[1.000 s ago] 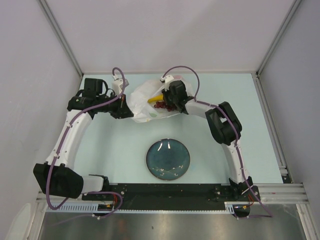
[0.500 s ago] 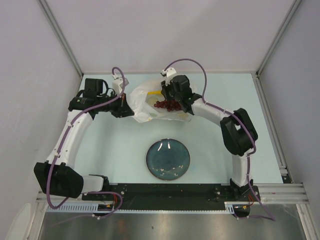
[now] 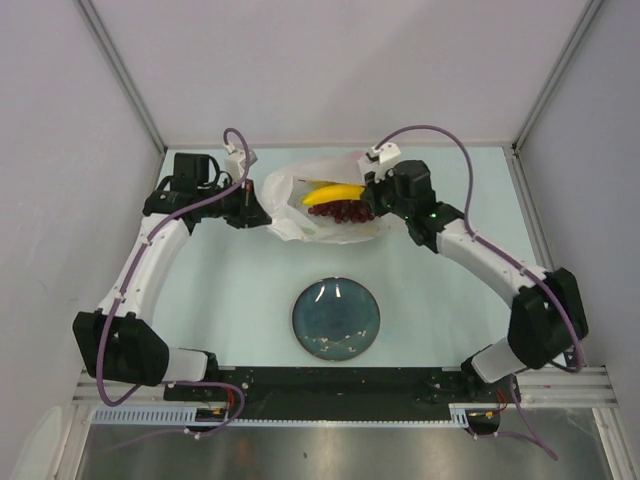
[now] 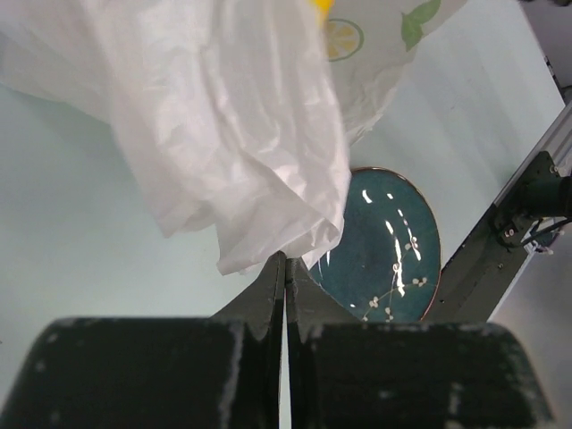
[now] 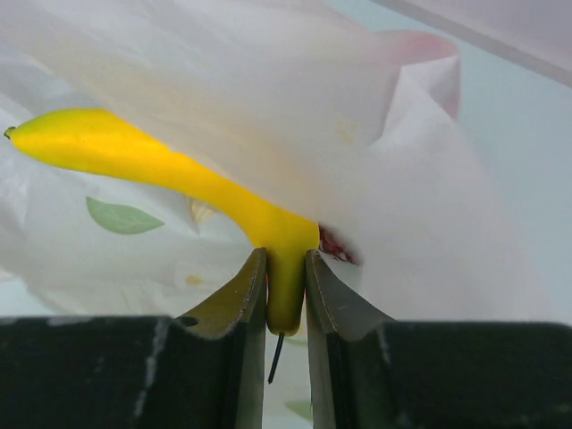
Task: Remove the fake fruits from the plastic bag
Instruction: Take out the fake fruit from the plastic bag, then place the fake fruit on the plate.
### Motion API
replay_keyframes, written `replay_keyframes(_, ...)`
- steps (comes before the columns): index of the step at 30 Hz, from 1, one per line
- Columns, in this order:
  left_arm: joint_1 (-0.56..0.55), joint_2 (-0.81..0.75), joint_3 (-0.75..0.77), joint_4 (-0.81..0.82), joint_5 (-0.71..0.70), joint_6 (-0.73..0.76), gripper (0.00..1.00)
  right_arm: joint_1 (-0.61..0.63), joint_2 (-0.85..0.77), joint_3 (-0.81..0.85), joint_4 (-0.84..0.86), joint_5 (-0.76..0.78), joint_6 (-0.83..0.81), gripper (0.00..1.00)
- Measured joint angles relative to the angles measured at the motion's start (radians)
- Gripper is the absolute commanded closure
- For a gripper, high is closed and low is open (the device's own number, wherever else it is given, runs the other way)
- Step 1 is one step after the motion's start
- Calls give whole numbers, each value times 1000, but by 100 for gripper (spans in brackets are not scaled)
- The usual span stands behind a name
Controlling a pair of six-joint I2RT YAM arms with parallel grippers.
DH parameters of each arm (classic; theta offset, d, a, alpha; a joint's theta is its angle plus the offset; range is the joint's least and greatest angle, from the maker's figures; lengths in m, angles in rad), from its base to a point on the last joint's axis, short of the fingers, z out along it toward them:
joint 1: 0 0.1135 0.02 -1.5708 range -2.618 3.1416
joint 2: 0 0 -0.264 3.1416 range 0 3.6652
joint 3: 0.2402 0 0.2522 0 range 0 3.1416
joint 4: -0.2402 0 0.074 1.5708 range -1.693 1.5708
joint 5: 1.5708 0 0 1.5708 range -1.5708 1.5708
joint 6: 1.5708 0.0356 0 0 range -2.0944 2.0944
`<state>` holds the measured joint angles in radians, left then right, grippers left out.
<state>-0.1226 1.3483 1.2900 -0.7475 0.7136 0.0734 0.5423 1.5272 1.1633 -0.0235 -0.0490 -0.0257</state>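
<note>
The plastic bag (image 3: pixel 293 212) lies crumpled at the back of the table, its mouth facing the plate. My left gripper (image 3: pixel 263 199) is shut on a fold at the bag's left edge; in the left wrist view the white film (image 4: pixel 232 134) rises from the closed fingertips (image 4: pixel 285 261). My right gripper (image 3: pixel 367 197) is shut on the end of the yellow banana (image 3: pixel 335 193), which points left over the bag's mouth. The right wrist view shows the banana (image 5: pixel 134 152) pinched between both fingers in front of the bag (image 5: pixel 357 116). The dark red grape bunch (image 3: pixel 349 211) sits just under the banana. Other fruits are hidden.
A round dark blue plate (image 3: pixel 336 318) sits in the middle of the table, nearer the arm bases, also seen past the bag in the left wrist view, plate (image 4: pixel 384 241). Grey walls stand close behind and on both sides.
My right gripper has drawn back to the right with the banana, and the grape bunch has stayed about where it was. The right elbow has swung out right. The left gripper keeps its hold on the bag.
</note>
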Motion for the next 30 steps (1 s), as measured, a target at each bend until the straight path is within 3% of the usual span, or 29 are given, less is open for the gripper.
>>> replay_keyframes(8, 1, 13, 0, 8, 8, -22, 100, -60, -249, -67, -132, -113, -13, 100)
replay_keyframes(13, 1, 13, 0, 17, 16, -24, 100, -12, -350, -196, -175, -176, -60, 100)
replay_keyframes(22, 1, 10, -19, 30, 36, -33, 100, 166, -296, -315, -50, -223, -89, 100)
replay_keyframes(30, 1, -13, -41, 29, 34, -40, 100, 297, -245, -336, 51, -270, -229, 100)
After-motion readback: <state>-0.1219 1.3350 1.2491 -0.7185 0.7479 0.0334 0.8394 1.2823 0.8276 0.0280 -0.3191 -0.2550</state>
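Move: The dark blue plate that the banana in the right hand is being taken to lies about 22 cm back, 7 cm to the left and 18 cm below. The grapes sit in the bag about 6 cm ahead and 5 cm to the left, some 16 cm down; the plastic bag's middle is about 7 cm ahead, 9 cm left and 14 cm down. From the left hand, the plate is roughly 13 cm back, 13 cm right and 20 cm below. Keeping its pinch on one end of the banana, the right hand draws it out of the bag, back and a little right while rising about 5 cm, then swings back and left while sinking towards the plate. It ends some 17 cm back, having turned about 35 degrees counter-clockwise. The left fingers stay shut on the bag's corner. ##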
